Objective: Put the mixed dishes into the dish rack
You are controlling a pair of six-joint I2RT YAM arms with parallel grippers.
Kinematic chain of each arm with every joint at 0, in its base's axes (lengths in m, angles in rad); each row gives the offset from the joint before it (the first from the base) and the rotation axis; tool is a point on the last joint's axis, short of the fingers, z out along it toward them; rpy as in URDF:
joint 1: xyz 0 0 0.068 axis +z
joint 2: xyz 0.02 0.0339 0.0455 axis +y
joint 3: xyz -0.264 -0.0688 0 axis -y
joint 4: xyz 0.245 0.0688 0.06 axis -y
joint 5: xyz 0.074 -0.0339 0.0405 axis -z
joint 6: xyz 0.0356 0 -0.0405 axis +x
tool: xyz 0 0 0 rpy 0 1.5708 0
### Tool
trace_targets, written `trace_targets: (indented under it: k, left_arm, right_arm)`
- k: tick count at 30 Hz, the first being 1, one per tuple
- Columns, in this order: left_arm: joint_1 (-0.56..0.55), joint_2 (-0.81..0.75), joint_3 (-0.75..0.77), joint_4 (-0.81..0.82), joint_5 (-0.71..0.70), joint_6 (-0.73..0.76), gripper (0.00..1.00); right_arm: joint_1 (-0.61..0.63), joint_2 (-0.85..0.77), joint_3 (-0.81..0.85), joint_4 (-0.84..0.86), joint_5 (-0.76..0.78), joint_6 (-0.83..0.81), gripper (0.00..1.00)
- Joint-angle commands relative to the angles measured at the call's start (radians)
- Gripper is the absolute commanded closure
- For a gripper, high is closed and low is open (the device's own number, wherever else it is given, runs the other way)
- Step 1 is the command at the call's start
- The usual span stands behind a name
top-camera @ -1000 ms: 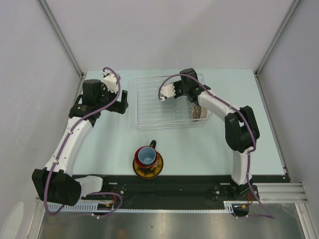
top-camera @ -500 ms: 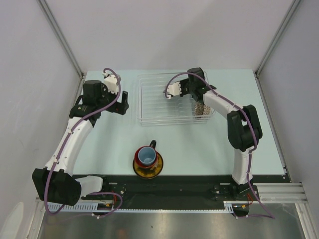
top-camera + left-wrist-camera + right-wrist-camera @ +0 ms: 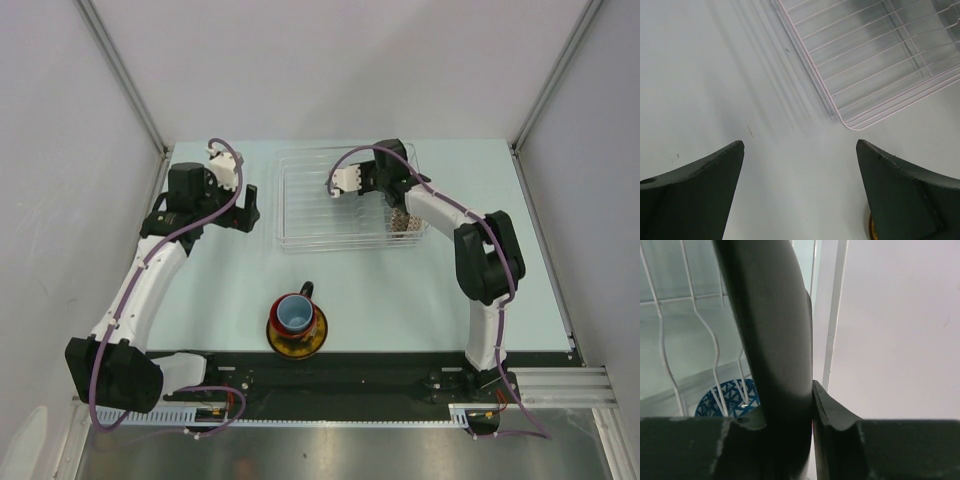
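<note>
The see-through dish rack (image 3: 330, 215) lies at the back centre of the table. My right gripper (image 3: 392, 198) reaches into its right end. In the right wrist view it (image 3: 812, 390) is shut on the edge of the square black plate (image 3: 770, 330), which stands upright. The small blue-patterned bowl (image 3: 403, 222) sits in the rack's right end, behind its wires (image 3: 732, 395). Near the front, the red mug (image 3: 305, 292) stands on the yellow-and-dark saucer (image 3: 296, 343), with the light-blue cup (image 3: 294, 315) inside it. My left gripper (image 3: 247, 205) is open and empty, left of the rack (image 3: 875, 65).
White enclosure walls stand close on the left, right and back. The rack's near left corner (image 3: 852, 125) lies just ahead of my left fingers (image 3: 700, 190). The saucer's rim (image 3: 871, 231) shows beside the right one.
My right gripper has moved a little right with the plate, and the rack has shifted slightly the same way. The left arm has barely moved.
</note>
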Motion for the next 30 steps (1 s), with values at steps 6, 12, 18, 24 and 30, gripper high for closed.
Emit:
trace_targets:
  k: [6, 12, 18, 24, 30]
  left_arm:
    - [0.012, -0.051, 0.009, 0.013, 0.024, -0.016, 0.0]
    - [0.012, -0.074, 0.02, 0.004, 0.026, -0.024, 0.0]
    - [0.012, -0.097, 0.027, -0.016, 0.026, -0.022, 0.0]
    - [0.012, -0.094, 0.001, -0.007, 0.034, -0.016, 0.0]
    - [0.009, 0.034, -0.023, 0.07, 0.063, -0.036, 0.0]
  right_arm:
    - [0.027, -0.092, -0.014, 0.034, 0.072, 0.115, 0.5]
    - [0.057, -0.17, -0.031, -0.064, 0.127, 0.181, 0.0]
    - [0.116, -0.274, -0.054, -0.186, 0.206, 0.276, 0.0]
    - [0.224, -0.388, -0.061, -0.262, 0.361, 0.491, 0.0]
    - [0.184, -0.428, -0.066, -0.249, 0.628, 0.904, 0.0]
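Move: The black plate, still pinched near its right-hand part by the right fingers, has its middle about 4 cm ahead, 4 cm to the left and 4 cm below that hand. The blue bowl stands some 5 cm right, 3 cm back and 9 cm below the hand, and the brown bowl about 8 cm right and 11 cm back at the same height. From the left hand the plate is roughly 18 cm ahead, 21 cm right and 10 cm below. The black plate, already in the rack, is eased about 1 cm down and slightly back while the right fingers start to part. They then open wide and let go of its edge, and the hand draws away back towards the robot and up, some 12 cm each way. As it leaves, the wrist swings clockwise and rolls its left side up, by around 25 degrees together. ##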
